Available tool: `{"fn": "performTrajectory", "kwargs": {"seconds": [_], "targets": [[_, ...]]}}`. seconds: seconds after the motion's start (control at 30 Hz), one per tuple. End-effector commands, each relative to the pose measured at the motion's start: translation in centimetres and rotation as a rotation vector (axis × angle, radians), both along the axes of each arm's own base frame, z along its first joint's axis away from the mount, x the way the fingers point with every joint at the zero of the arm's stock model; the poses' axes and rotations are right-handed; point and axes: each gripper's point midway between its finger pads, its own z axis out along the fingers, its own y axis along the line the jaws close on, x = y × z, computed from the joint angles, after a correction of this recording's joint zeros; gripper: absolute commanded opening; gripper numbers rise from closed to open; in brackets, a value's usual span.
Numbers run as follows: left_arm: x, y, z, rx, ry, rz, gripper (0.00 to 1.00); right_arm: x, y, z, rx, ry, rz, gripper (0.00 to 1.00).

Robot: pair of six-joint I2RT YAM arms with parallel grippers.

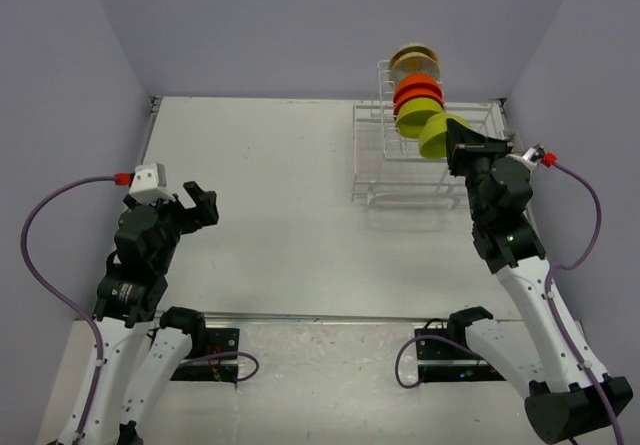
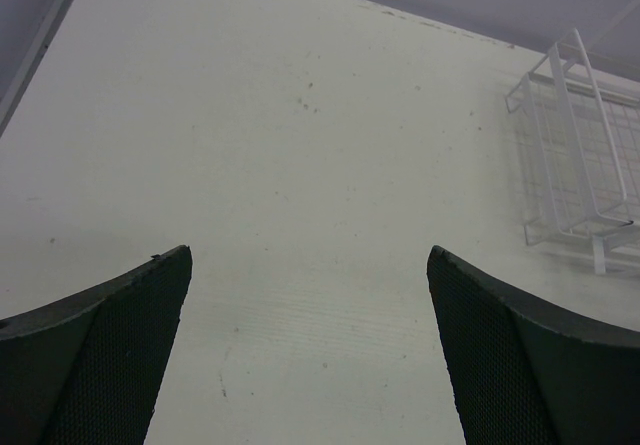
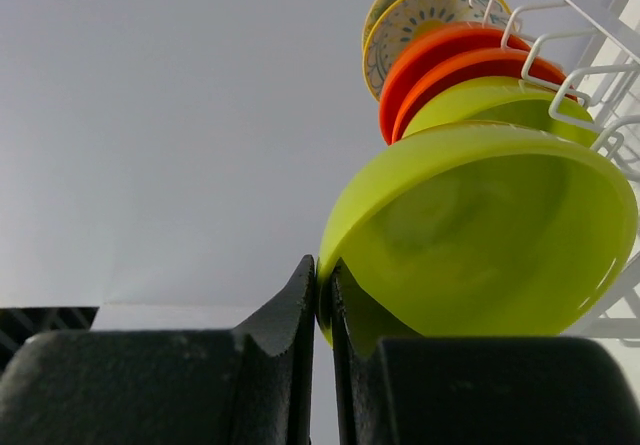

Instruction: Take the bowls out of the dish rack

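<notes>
The white wire dish rack [image 1: 420,180] stands at the back right of the table. In its upright slots sit cream patterned bowls [image 1: 414,61], orange-red bowls [image 1: 418,89] and a lime-green bowl [image 1: 416,118]. My right gripper [image 3: 323,283] is shut on the rim of the nearest lime-green bowl [image 3: 490,235], which tilts at the front of the row, above the rack [image 3: 590,65]. My left gripper [image 1: 196,201] hangs open over bare table at the left, nothing between its fingers [image 2: 130,315].
Grey walls close in the table at the back and both sides. The rack's low basket corner [image 2: 580,165] shows at the right edge of the left wrist view. Purple cables loop beside both arm bases.
</notes>
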Motion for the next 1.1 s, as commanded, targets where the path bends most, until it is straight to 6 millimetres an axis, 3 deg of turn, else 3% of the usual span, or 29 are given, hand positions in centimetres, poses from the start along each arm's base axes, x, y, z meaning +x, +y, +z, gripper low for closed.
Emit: {"fn": "performTrajectory", "kwargs": {"seconds": [0.0,0.07,0.13,0.17,0.2,0.23,0.3,0.33,0.37,0.4,0.43,0.47,0.5,0.53,0.57,0.6,0.63,0.67,0.77,0.83,0.87,0.9,0.93,1.07], "targets": [[0.7,-0.2,0.3,-0.003,-0.013,-0.002,1.0,-1.1,0.1,2.6,-0.12,-0.083,0.017,0.0],[0.7,-0.3,0.3,0.001,-0.006,-0.008,1.0,-1.2,1.0,3.2,-0.176,-0.092,0.069,0.0],[0.8,-0.4,0.5,0.001,0.002,-0.012,1.0,-1.3,2.4,3.6,-0.325,-0.122,0.139,0.0],[0.8,-0.8,0.8,-0.002,0.005,-0.036,1.0,-1.8,3.1,5.1,-0.402,-0.166,0.177,0.0],[0.6,-1.1,0.9,-0.006,0.018,-0.055,1.0,-2.0,4.0,5.3,-0.551,-0.198,0.226,0.0],[0.4,-1.5,3.0,-0.021,-0.015,-0.075,1.0,-2.4,5.2,5.8,-0.622,-0.233,0.289,0.0],[0.2,-3.0,5.0,-0.066,-0.025,-0.147,1.0,-4.2,9.5,5.3,-0.864,-0.311,0.535,0.0],[-0.2,-3.2,8.2,-0.087,-0.088,-0.161,1.0,-5.2,11.1,4.7,-0.948,-0.335,0.62,0.0],[0.0,-4.4,9.2,-0.12,-0.081,-0.214,1.0,-5.6,12.3,3.2,-1.039,-0.277,0.702,0.0],[0.1,-5.0,10.4,-0.135,-0.088,-0.243,1.0,-7.1,14.7,2.0,-1.191,-0.333,0.794,0.0],[-0.2,-6.0,13.2,-0.164,-0.129,-0.301,1.0,-7.6,15.7,0.9,-1.258,-0.326,0.841,0.0],[1.3,-6.9,13.1,-0.175,-0.083,-0.325,1.0,-7.1,15.8,-2.0,-1.392,-0.25,0.865,0.0],[1.9,-7.5,13.6,-0.185,-0.073,-0.353,1.0,-8.8,17.9,-3.3,-1.46,-0.282,0.937,0.0],[2.2,-8.5,15.0,-0.188,-0.086,-0.412,1.0,-9.3,18.6,-5.2,-1.529,-0.272,0.978,0.0],[4.4,-9.4,13.4,-0.189,-0.004,-0.431,1.0,-10.9,20.6,-7.0,-1.667,-0.369,1.056,0.0],[5.2,-10.1,12.9,-0.19,0.037,-0.461,1.0,-12.0,21.7,-8.5,-1.744,-0.435,1.111,0.0],[5.8,-10.9,13.7,-0.189,0.043,-0.498,1.0,-12.7,22.4,-9.9,-1.82,-0.475,1.145,0.0],[6.8,-12.5,12.3,-0.21,0.117,-0.566,1.0,-13.1,23.0,-11.5,-1.928,-0.518,1.164,0.0],[6.2,-16.6,10.7,-0.217,0.201,-0.675,1.0,-14.1,24.7,-13.1,-2.082,-0.604,1.152,0.0],[5.8,-17.7,8.4,-0.241,0.269,-0.691,1.0,-15.9,25.8,-14.5,-2.111,-0.732,1.202,0.0],[5.6,-18.6,7.5,-0.254,0.29,-0.721,1.0,-16.3,26.7,-14.0,-2.127,-0.847,1.175,0.0],[5.2,-19.0,5.4,-0.268,0.348,-0.736,1.0,-17.1,27.0,-14.1,-2.127,-0.94,1.182,0.0],[4.6,-19.6,4.7,-0.29,0.378,-0.765,1.0,-18.2,27.2,-15.5,-2.118,-1.018,1.228,0.0],[3.3,-20.6,1.1,-0.249,0.45,-0.774,1.0,-18.9,27.5,-16.0,-2.156,-1.198,1.195,0.0]]}}
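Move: The front green bowl hangs by its rim in the right fingers, its middle some 5 cm below them, about 3 cm ahead and 3 cm left. It is bound for the clear space over the table's middle, roughly 27 cm left, 18 cm back and 22 cm lower. The other green bowl stands about 11 cm ahead, 6 cm left, 8 cm below; the orange bowls 5 cm beyond it. From the left hand, the held bowl is about 11 cm ahead, 47 cm right, 8 cm higher. The green bowl, still pinched by its rim, is swept by the right hand away from the rack, left first, then back and down, some 38 cm in all, while the hand rolls far over until its fingers point left and down. The open left hand arcs up and over towards the bowl, about 20 cm to the right, turning some 40 degrees clockwise and tipping down. ##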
